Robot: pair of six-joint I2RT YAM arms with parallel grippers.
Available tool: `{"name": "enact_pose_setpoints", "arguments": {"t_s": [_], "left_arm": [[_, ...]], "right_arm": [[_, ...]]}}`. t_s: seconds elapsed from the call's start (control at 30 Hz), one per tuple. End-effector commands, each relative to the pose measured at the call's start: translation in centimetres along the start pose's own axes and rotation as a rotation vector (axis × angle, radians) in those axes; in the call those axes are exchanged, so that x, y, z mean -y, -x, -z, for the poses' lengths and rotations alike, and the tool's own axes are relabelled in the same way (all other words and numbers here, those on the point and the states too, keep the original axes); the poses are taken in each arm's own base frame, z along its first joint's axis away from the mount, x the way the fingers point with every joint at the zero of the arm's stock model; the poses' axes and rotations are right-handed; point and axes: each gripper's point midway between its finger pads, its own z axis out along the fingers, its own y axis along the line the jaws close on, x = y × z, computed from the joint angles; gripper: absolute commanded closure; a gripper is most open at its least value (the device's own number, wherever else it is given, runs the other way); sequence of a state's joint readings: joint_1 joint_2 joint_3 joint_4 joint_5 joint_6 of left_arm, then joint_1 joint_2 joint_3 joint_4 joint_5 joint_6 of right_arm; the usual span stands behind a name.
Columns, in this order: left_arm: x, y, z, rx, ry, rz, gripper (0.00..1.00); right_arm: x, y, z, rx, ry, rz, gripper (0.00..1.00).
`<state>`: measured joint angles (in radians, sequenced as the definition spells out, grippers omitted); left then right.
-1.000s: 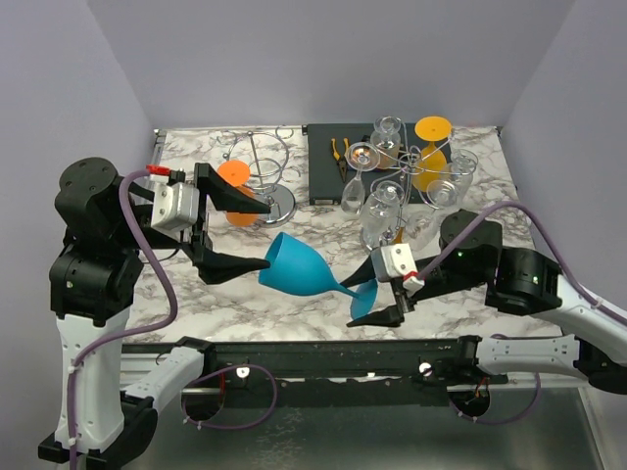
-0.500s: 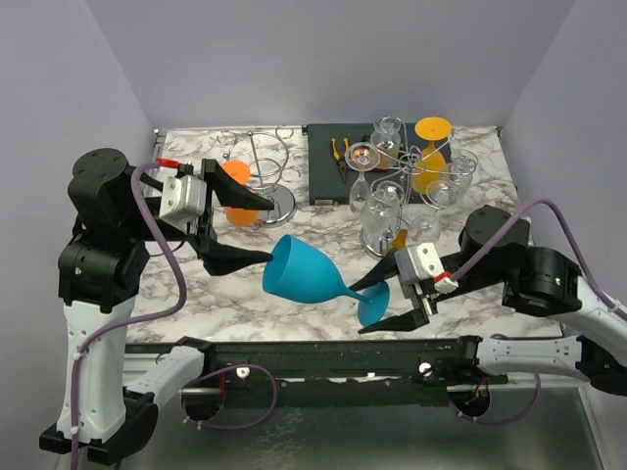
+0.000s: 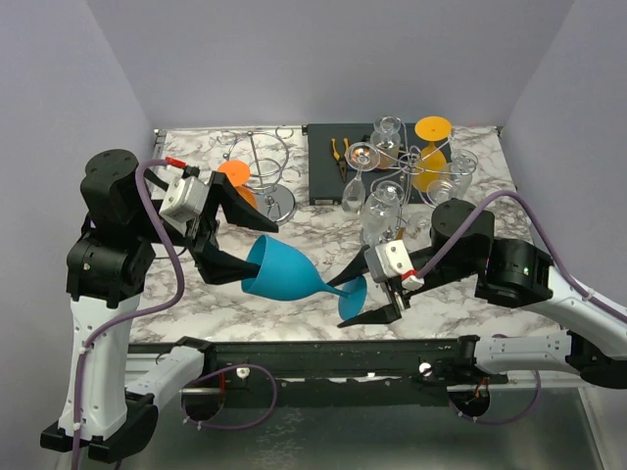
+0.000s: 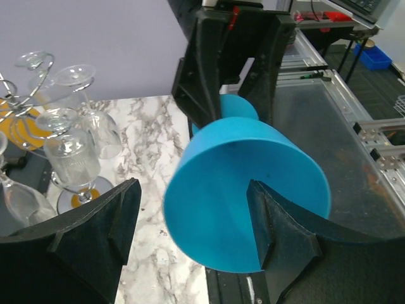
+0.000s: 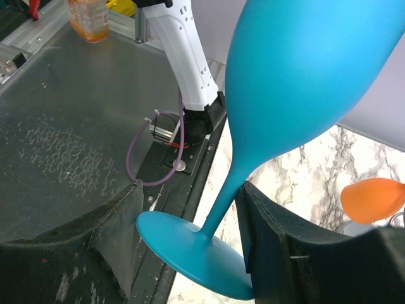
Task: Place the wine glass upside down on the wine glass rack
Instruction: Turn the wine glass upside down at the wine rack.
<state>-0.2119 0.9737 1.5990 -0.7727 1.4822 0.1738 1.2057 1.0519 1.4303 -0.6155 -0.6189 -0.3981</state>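
Note:
A blue wine glass (image 3: 286,275) hangs tilted above the marble table, bowl to the left, foot to the right. My right gripper (image 3: 349,300) is shut on its foot (image 5: 190,244), one finger at the foot's edge and the other against the stem. My left gripper (image 3: 245,255) is open around the bowl's rim (image 4: 247,190): its right finger (image 4: 278,234) overlaps the rim, while the left finger (image 4: 101,234) stands apart. A chrome wine glass rack (image 3: 263,176) stands at the back left, with an orange glass (image 3: 233,173) at it, partly hidden by my left gripper.
A second rack (image 3: 416,162) at the back right holds several clear glasses (image 3: 380,208) and an orange one (image 3: 431,147). A dark tray with pliers (image 3: 331,162) lies between the racks. The black front rail (image 3: 323,354) runs just below the blue glass.
My right gripper has carried the blue glass left, bringing its bowl between the left fingers. The left gripper has narrowed and shifted slightly toward the bowl.

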Motion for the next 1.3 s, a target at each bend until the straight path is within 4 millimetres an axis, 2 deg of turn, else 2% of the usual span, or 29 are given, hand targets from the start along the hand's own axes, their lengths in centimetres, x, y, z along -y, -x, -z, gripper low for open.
{"name": "enact_pose_setpoints", "arguments": {"t_s": [0.0, 0.1, 0.3, 0.37, 0.43, 0.5, 0.7, 0.73, 0.87, 0.9, 0.97, 1.1, 1.27], "left_arm": [[2.6, -0.1, 0.0, 0.016, -0.109, 0.035, 0.27], [2.5, -0.2, 0.0, 0.019, -0.125, 0.039, 0.32], [2.9, -0.2, 0.1, 0.023, -0.162, 0.048, 0.52], [3.0, -0.2, 0.1, 0.023, -0.164, 0.046, 0.65], [3.1, -0.2, 0.1, 0.021, -0.159, 0.034, 0.85], [3.1, -0.2, 0.1, 0.019, -0.145, 0.019, 0.96], [2.6, -0.2, 0.1, 0.016, -0.123, -0.003, 1.00], [2.6, -0.2, 0.1, 0.016, -0.122, -0.006, 1.00], [2.0, -0.1, 0.0, 0.017, -0.080, -0.042, 1.00], [1.7, -0.2, 0.0, 0.017, -0.065, -0.054, 1.00], [0.9, -0.4, 0.0, 0.016, -0.016, -0.082, 1.00], [-1.9, -1.4, 0.5, -0.008, 0.163, -0.231, 1.00], [-7.7, -2.7, 3.7, -0.186, 0.481, -0.681, 1.00]], "right_arm": [[0.6, 1.4, -0.1, 0.043, -0.016, 0.064, 0.63], [0.8, 1.9, -0.6, 0.054, 0.000, 0.077, 0.63], [1.6, 1.8, -2.2, 0.060, 0.021, 0.086, 0.63], [2.0, 1.6, -2.5, 0.052, 0.011, 0.083, 0.63], [2.4, 1.6, -2.5, 0.047, -0.010, 0.083, 0.62], [2.6, 1.5, -2.3, 0.050, -0.031, 0.087, 0.61], [3.4, 2.2, -1.4, 0.080, -0.114, 0.101, 0.58], [3.7, 2.2, -1.3, 0.078, -0.132, 0.098, 0.55], [6.2, 2.1, -0.2, 0.066, -0.302, 0.073, 0.21], [6.9, 2.3, 0.3, 0.076, -0.353, 0.060, 0.02], [8.1, 2.9, 1.2, 0.093, -0.443, 0.039, 0.00], [10.3, 3.9, 2.7, 0.109, -0.585, -0.021, 0.00], [13.4, 5.2, 4.4, 0.145, -0.772, -0.095, 0.00]]}}
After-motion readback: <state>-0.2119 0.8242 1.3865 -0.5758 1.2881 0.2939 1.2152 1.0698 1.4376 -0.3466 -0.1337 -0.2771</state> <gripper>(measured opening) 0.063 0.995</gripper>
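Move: The blue wine glass lies on its side between the hands. Its middle is about 7 cm right of, 4 cm back of and 3 cm below the left hand, whose fingers straddle the forward side of the rim. From the right hand, holding the foot, the middle is some 8 cm left, 3 cm forward and 4 cm up. The orange glass hangs roughly 28 cm ahead of the left hand, 8 cm left, 25 cm lower. The left fingers close on the forward wall of the blue bowl, one finger inside the mouth, while the right hand eases the glass about 3 cm left. The right fingers then open wide and let go of the foot; that hand leaves forward and up, turning some 30 degrees clockwise. Keeping its pinch, the left ends slightly forward and down, rolling its forward side up and turning a little counter-clockwise. ##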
